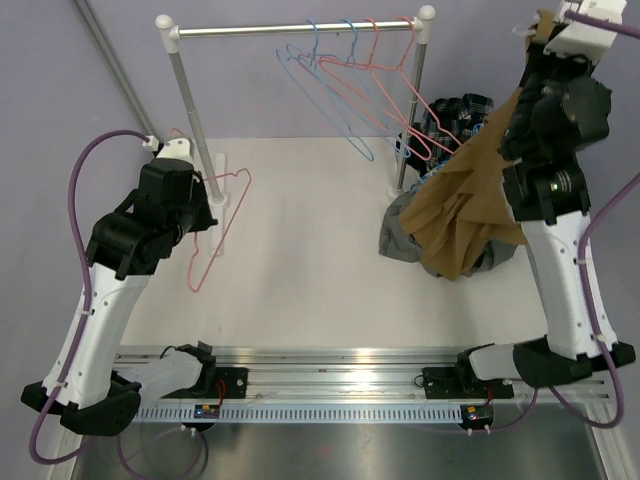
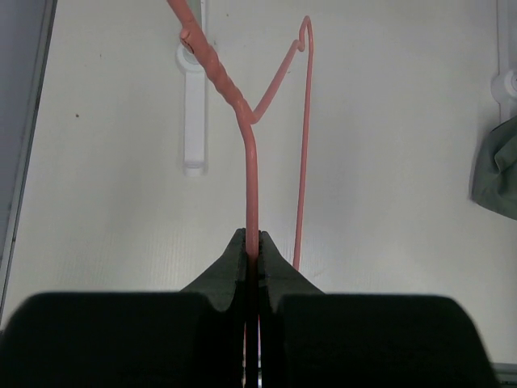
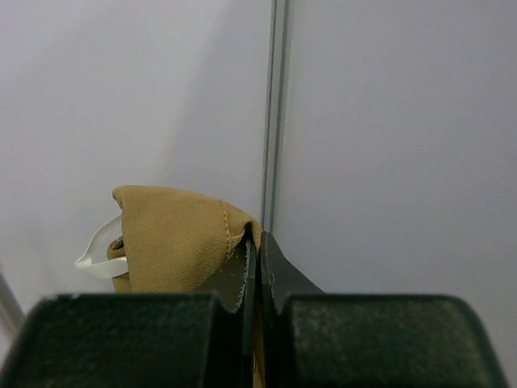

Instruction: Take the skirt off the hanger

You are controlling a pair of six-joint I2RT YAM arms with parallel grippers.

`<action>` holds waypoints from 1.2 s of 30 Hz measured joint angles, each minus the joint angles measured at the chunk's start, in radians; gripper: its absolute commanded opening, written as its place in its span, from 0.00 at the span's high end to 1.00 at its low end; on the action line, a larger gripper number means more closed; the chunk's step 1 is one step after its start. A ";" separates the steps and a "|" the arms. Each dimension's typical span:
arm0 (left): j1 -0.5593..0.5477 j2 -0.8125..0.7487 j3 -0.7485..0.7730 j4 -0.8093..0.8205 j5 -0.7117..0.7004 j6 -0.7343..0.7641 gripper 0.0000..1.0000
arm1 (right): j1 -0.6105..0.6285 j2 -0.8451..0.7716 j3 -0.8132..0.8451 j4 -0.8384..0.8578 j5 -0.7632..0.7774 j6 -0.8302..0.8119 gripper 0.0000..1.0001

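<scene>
My left gripper (image 2: 255,242) is shut on a pink wire hanger (image 2: 252,153), bare of cloth, held above the table at the left (image 1: 215,225). My right gripper (image 3: 258,242) is shut on the edge of a tan skirt (image 3: 174,238), raised high at the right. In the top view the skirt (image 1: 465,195) hangs down from that gripper (image 1: 545,30) to the clothes pile on the table. The skirt is off the pink hanger.
A rack (image 1: 300,30) at the back carries several blue and pink wire hangers (image 1: 365,90). A pile of grey and plaid clothes (image 1: 435,180) lies at the right by the rack's post. A white rack foot (image 2: 192,113) lies under the left hanger.
</scene>
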 measured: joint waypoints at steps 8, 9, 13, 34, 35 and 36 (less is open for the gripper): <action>0.000 0.007 -0.029 0.040 -0.002 0.011 1.00 | -0.230 0.534 0.689 -0.199 -0.237 0.209 1.00; 0.000 0.009 -0.033 0.044 -0.002 0.012 1.00 | -0.251 0.578 0.724 -0.198 -0.263 0.233 1.00; 0.000 0.014 -0.049 0.059 -0.006 0.015 1.00 | -0.317 0.691 0.740 -0.198 -0.332 0.326 1.00; 0.000 0.163 0.100 0.127 -0.034 0.062 1.00 | -0.435 0.435 -0.390 -0.097 -0.453 0.769 0.01; 0.000 0.180 0.137 0.135 -0.034 0.070 1.00 | -0.435 0.357 -0.446 -0.092 -0.463 0.787 0.01; 0.000 0.198 0.177 0.146 -0.035 0.079 1.00 | -0.434 0.257 -0.506 -0.077 -0.480 0.809 0.00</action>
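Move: The right hand holds the brown skirt high; the clothes pile over the basket is about 20 cm ahead, 3 cm right and 50 cm below. The hangers on the rail are some 18 cm ahead, 22 cm left and 12 cm below. From the left hand, which holds a pink hanger, the rail's bare left half is roughly 22 cm ahead, 4 cm right and 22 cm up; the left post is 22 cm ahead and 8 cm left. Right hand swings 30 cm forward and down over the pile, releases skirt, retreats; left advances hanger 7 cm. ##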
